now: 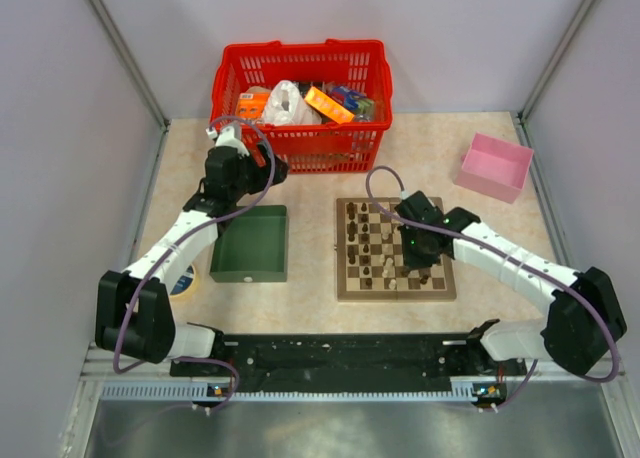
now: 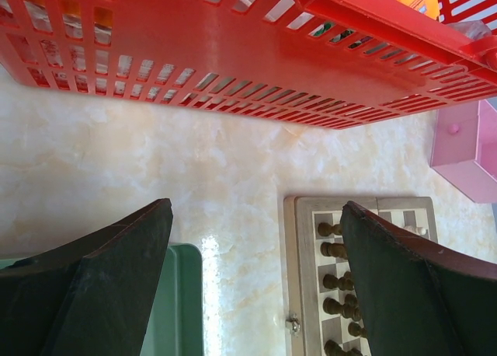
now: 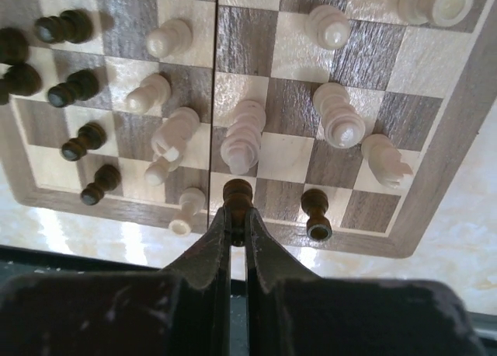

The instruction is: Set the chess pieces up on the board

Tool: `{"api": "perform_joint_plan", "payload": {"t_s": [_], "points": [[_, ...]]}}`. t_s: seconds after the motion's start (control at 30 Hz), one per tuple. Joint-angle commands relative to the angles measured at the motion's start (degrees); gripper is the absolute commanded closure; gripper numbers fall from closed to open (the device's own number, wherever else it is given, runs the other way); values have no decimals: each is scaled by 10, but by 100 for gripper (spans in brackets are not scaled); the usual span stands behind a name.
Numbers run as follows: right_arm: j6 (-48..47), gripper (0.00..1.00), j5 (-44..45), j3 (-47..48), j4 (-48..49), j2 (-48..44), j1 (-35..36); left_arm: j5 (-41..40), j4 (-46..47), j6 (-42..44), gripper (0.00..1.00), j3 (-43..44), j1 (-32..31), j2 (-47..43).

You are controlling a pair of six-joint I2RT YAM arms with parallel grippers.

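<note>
The wooden chessboard [image 1: 343,278] lies at centre right of the table, with dark and pale pieces scattered on it. My right gripper [image 3: 238,220] hangs over the board's near half [image 1: 420,268] and is shut on a dark brown pawn [image 3: 238,194] at the board's near edge. Another dark pawn [image 3: 317,214] lies toppled beside it. Pale pieces [image 3: 243,135] stand and lie just beyond, and dark pieces [image 3: 71,92] sit at the left. My left gripper [image 2: 256,216] is open and empty, high near the red basket; the board's left edge [image 2: 299,278] shows below it.
A red basket [image 1: 300,143] with packets stands at the back. A pink box [image 1: 493,165] sits at the back right. A green tray [image 1: 251,243] lies left of the board, and a tape roll [image 1: 185,281] lies near the left arm.
</note>
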Motion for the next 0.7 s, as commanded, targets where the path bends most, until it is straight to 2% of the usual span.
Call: {"api": "perform_joint_plan", "payload": {"t_s": [0.0,0.13,0.23,0.43,0.67], "points": [[-6,100,21,89,-50,-25,3,-2,23,1,5,-2,4,-16],[-5,100,50,157,-84,-18,23,1,26,0,5,-3,4,-17],[-1,100,54,197,-76,7,55,0,25,0,5,-4,4,-20],[2,100,51,225,-23,79,128,-22,1,4,6,-1,5,-33],[-9,100,55,250,8,154,180,-95,-50,-2,6,-2,15,-52]]}}
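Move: The dark piece held in the right hand is bound for the empty near end of the board's leftmost file, about 12 cm left, 1 cm ahead and 5 cm below. Beside that gap, a dark pawn stands about 8 cm left and level with the hand, and the last dark piece of the leftmost file about 12 cm left and 4 cm ahead. A loose dark piece is some 5 cm right, level. From the left hand the gap lies roughly 23 cm back and 16 cm right. The dark chess piece, still pinched upright in the right hand's shut fingers, is carried up some 9 cm with a slight reach forward, then swept left over the near white pieces and pawn, about 11 cm in all. Past the top of the arc it sinks about 4 cm and eases back towards the empty near-left squares, the hand turning some 15 degrees counter-clockwise. ##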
